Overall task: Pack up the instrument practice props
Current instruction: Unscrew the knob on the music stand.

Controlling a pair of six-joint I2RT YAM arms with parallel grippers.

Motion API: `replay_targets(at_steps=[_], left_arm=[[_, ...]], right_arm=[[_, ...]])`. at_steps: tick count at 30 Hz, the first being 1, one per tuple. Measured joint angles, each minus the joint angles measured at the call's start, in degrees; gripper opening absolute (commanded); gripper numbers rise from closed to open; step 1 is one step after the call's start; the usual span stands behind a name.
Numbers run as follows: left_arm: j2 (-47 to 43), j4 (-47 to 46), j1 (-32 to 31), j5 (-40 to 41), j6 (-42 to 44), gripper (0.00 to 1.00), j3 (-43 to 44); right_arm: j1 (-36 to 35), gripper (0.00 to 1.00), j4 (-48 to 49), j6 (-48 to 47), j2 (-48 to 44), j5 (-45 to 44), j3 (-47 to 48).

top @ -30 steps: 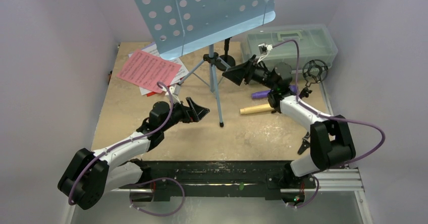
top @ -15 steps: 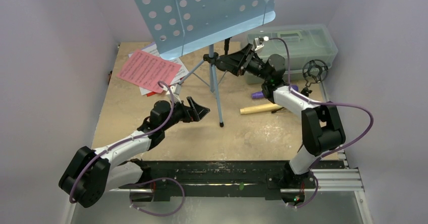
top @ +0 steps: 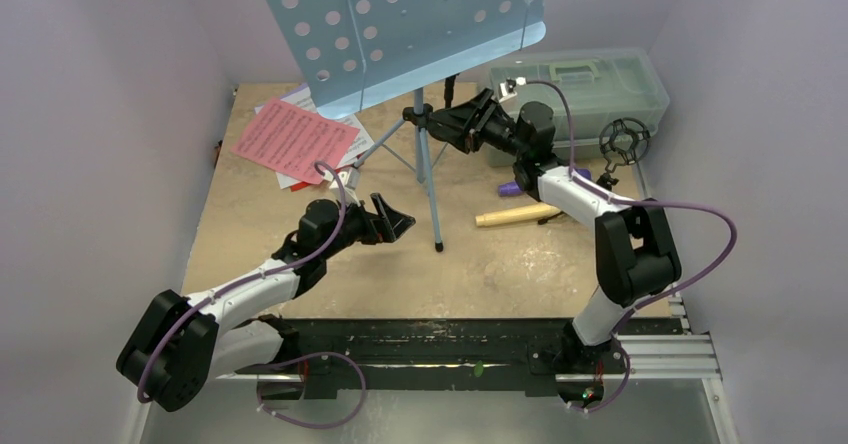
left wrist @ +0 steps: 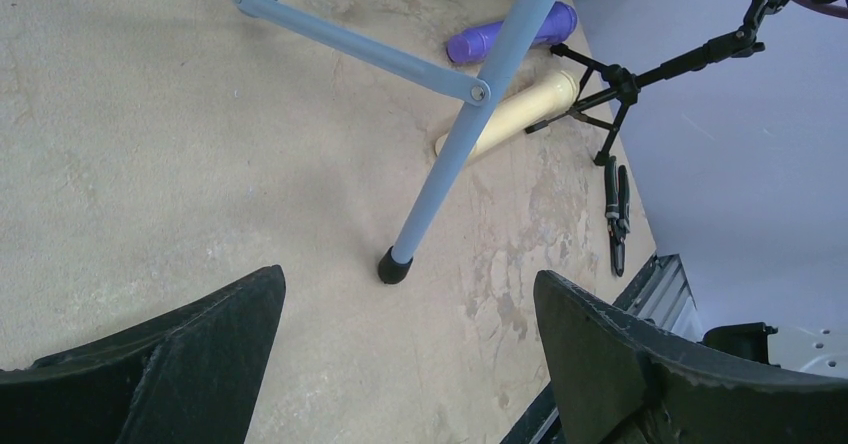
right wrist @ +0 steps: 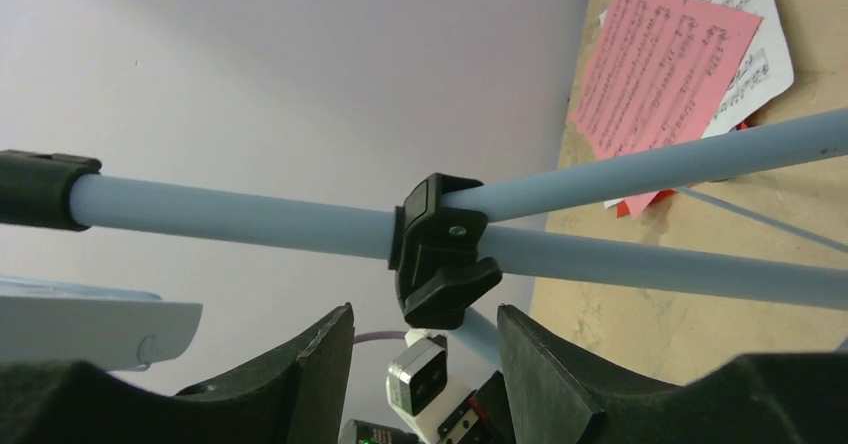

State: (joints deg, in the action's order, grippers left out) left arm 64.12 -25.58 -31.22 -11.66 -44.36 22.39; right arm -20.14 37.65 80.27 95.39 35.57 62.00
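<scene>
The light-blue perforated music rest [top: 400, 24] stands on its tripod at the back centre. My right gripper [top: 443, 124] is open, its jaws narrowed. In the right wrist view [right wrist: 425, 314], the black clamp [right wrist: 445, 254] where the legs join the pole sits just ahead of the fingertips, with a gap on each side. My left gripper [top: 395, 221] is wide open and empty, low over the table, and the near tripod foot [left wrist: 393, 264] lies just ahead of it. Pink sheet music [top: 295, 139] lies on white sheets at back left. The purple microphone [left wrist: 510, 34] and cream microphone [left wrist: 520, 109] lie right of the stand, beside a black mic holder [top: 625, 142].
A translucent grey-green box [top: 590, 79] with a handle sits at back right, behind my right arm. Small black pliers [left wrist: 615, 209] lie near the right edge. Lilac walls close in on both sides and a black rail runs along the near edge.
My right gripper has turned and shifted slightly left and back beside the stand's clamp, and its jaws have narrowed. The left arm has not moved.
</scene>
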Motion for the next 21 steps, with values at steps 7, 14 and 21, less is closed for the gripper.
replay_targets(at_steps=[7, 14, 21], left_arm=[[0.0, 0.07, 0.0, 0.17, 0.0, 0.95, 0.0], [-0.04, 0.37, 0.0, 0.31, 0.0, 0.95, 0.0], [-0.33, 1.03, 0.0, 0.42, 0.02, 0.95, 0.0]], right_arm=[[0.0, 0.39, -0.94, -0.61, 2.95, -1.57, 2.43], [0.0, 0.15, -0.7, -0.61, 3.37, -1.44, 2.78], [0.0, 0.0, 0.94, -5.35, 3.21, -1.29, 2.36]])
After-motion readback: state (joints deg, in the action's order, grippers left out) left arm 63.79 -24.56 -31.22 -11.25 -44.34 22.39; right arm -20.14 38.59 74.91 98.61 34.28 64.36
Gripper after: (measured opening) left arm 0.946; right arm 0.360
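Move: Just off the right fingertips, about 2 cm ahead, 1 cm left and 1 cm lower, is the knob on the music stand's clamp. The stand's pole runs up roughly 4 cm ahead and 4 cm to the left of that hand, at its height; the black stand's base is on the table some 5 cm ahead, 3 cm right and 30 cm below. From the left hand, the knob lies about 20 cm ahead, 4 cm to the right and 15 cm higher. Easing forward about 2 cm and sinking about 1 cm, the right hand brings its half-open fingers around the music stand's knob and closes them until they stop on it, pinching it between the tips. Then it stays in place and the wrist starts rolling about the finger line, some 5 degrees counter-clockwise as seen from behind the hand. ##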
